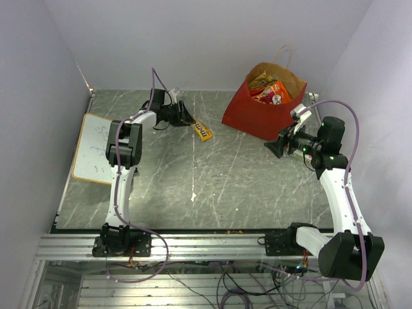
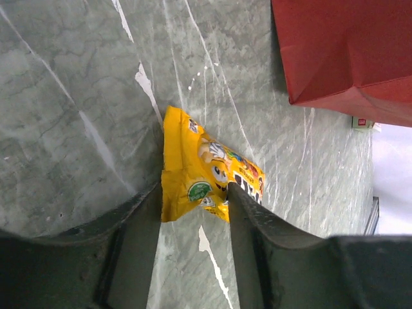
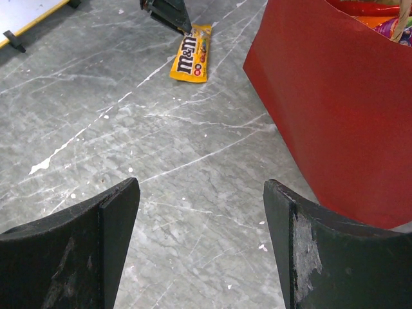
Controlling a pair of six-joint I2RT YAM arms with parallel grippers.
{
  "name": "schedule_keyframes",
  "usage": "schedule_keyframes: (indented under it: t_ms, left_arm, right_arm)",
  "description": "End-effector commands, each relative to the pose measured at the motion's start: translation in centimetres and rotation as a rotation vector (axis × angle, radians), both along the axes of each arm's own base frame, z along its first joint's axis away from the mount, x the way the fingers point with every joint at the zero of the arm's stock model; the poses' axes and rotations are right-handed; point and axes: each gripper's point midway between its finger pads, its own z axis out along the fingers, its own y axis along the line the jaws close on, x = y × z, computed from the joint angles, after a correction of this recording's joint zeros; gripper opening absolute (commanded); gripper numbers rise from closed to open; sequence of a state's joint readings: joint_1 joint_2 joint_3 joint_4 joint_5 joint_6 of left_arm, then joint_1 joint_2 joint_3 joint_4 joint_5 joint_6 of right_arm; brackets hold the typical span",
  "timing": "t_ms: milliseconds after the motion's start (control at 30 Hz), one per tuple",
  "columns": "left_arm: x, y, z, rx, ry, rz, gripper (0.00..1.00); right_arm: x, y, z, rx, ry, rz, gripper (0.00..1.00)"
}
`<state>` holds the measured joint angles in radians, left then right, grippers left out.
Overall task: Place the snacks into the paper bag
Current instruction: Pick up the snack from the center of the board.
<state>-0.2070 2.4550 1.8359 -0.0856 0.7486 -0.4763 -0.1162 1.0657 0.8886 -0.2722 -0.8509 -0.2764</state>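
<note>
A yellow M&M's pack (image 1: 203, 132) lies flat on the grey table at the back middle. My left gripper (image 1: 185, 118) is open, and its fingertips stand on either side of the pack's near end (image 2: 199, 174); the right finger overlaps its edge. The red paper bag (image 1: 257, 116) stands at the back right, open, with several snacks (image 1: 270, 90) inside it. My right gripper (image 1: 277, 148) is open and empty, high over the table just in front of the bag's red wall (image 3: 335, 116). The pack (image 3: 192, 53) and the left gripper's tip (image 3: 166, 11) show ahead in the right wrist view.
A flat white board (image 1: 96, 148) lies at the table's left edge. The bag's corner (image 2: 347, 51) stands a short way beyond the pack. White walls close in on three sides. The bag's tan handle (image 1: 284, 55) sticks up.
</note>
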Motion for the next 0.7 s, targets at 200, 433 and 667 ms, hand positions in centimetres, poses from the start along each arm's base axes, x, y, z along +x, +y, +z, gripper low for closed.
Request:
schedule_keyframes:
  t_ms: [200,433,667]
  left_arm:
    - [-0.3,-0.9,0.4,-0.037,-0.027,-0.067,0.39]
    - [-0.9,-1.2,3.1,-0.046,-0.120,-0.139,0.18]
    - [-2.3,-0.8,7.5,-0.002,-0.271,-0.225,0.07]
  right_arm:
    - [-0.1,0.0,-0.1,-0.008,-0.022,0.014,0.77]
    - [-0.2,0.0,0.0,-0.012,-0.028,0.020,0.77]
    - [-0.3,0.1,-0.1,-0.011,-0.028,0.025,0.77]
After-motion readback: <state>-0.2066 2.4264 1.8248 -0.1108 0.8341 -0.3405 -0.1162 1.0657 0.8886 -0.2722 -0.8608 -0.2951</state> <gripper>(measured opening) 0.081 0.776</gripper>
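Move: The snack, a small yellow M&M pack, has its far-left end between the left hand's half-open fingertips. Its middle is about 3 cm back and 4 cm to the right, some 2 cm lower. From that hand the red paper bag stands roughly 28 cm to the right and 3 cm ahead, the whiteboard about 37 cm left and 12 cm back. From the idle right hand the pack lies some 27 cm left, 18 cm ahead and 22 cm below. Easing back by about 1.5 cm, the left hand first dips very slightly, then starts to rise by about 1 cm at the end, while its fingers close from a little over half open to nearly shut and pinch the far-left end of the M&M pack between the tips. The wrist swings about 5 to 10 degrees clockwise and tips up a little. ##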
